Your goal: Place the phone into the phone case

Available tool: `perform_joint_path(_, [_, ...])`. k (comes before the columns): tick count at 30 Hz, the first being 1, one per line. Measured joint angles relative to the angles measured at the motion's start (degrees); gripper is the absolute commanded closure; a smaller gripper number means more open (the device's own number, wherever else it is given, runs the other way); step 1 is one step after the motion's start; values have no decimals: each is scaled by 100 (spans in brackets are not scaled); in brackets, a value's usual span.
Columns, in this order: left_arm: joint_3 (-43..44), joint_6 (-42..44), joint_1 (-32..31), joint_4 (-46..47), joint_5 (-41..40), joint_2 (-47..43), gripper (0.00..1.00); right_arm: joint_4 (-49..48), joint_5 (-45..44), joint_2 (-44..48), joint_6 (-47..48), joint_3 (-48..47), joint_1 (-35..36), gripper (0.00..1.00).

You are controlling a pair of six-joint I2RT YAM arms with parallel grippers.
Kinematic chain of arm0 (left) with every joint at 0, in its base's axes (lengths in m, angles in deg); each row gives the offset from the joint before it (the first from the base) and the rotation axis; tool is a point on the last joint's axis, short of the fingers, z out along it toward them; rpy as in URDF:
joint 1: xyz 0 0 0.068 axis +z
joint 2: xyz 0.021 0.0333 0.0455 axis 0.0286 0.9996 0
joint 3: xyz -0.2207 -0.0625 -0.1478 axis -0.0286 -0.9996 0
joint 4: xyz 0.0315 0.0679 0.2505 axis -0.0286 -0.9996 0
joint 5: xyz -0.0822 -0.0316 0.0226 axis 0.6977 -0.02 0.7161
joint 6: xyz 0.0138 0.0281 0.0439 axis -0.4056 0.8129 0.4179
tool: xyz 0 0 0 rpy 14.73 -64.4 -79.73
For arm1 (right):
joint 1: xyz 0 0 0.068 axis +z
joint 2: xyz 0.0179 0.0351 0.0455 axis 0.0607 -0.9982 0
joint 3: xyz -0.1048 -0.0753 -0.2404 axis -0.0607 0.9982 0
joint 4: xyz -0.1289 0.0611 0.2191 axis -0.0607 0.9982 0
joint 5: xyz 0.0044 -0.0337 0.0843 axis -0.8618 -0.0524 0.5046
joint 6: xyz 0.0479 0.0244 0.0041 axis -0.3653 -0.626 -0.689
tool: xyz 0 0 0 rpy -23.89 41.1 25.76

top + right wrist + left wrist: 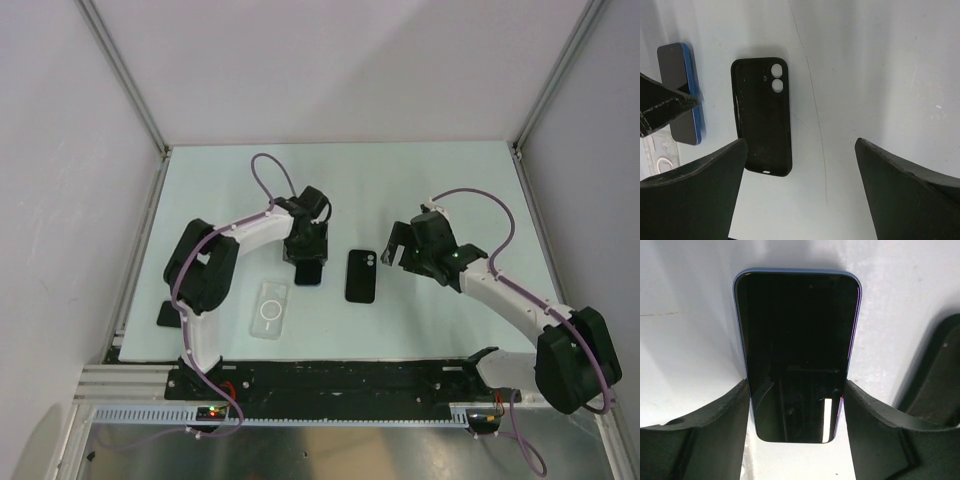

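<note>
The phone [796,340], black with a glossy screen and a blue rim, is held face up just above the white table. My left gripper [796,385] straddles its near half, with a finger against each long edge, so it is shut on the phone. From above, the left gripper [308,248] covers the phone [309,273] except its near end. The phone case [270,308], clear with a white ring, lies flat just left of and nearer than the phone, untouched. My right gripper [399,250] hovers open and holds nothing. In the right wrist view the phone [677,95] and part of the phone case [660,159] show at far left.
A black phone case [362,275], inside up with two camera holes, lies between the two grippers; the right wrist view shows this black case [762,117] ahead and left of the right gripper [800,145]. A small dark flat object [167,314] sits at the table's left edge.
</note>
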Motion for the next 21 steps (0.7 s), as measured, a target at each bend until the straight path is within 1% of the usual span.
perform_joint_path(10, [431, -424, -584, -101, 92, 0, 72, -260, 0, -223, -114, 37, 33, 6])
perform_joint_path(17, [817, -682, -1008, -160, 144, 13, 72, -278, -7, -210, -203, 142, -9, 6])
perform_joint_path(21, [1051, -881, -1266, -181, 155, 61, 72, -262, -50, -48, -254, 297, -162, 6])
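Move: The phone is already between the left fingers, held by its long sides just off the table. The phone case it is being taken to lies about 13 cm to the left hand's right and 4 cm back, some 1 cm lower. The clear case lies about 10 cm to that hand's left and 14 cm back. From the open right hand the phone case is about 8 cm left, roughly level with it, and 9 cm below. The left hand keeps its pinch on the phone's sides and carries it some 11 cm to the right towards the phone case, climbing steadily by about 5 cm on the way and drawing back a little, about 3 cm, while it rolls roughly 10 degrees with its left side dipping. The right hand stays open to the right of the phone case, touching nothing, and sinks only a centimetre or two with a slight shift right at the end. ##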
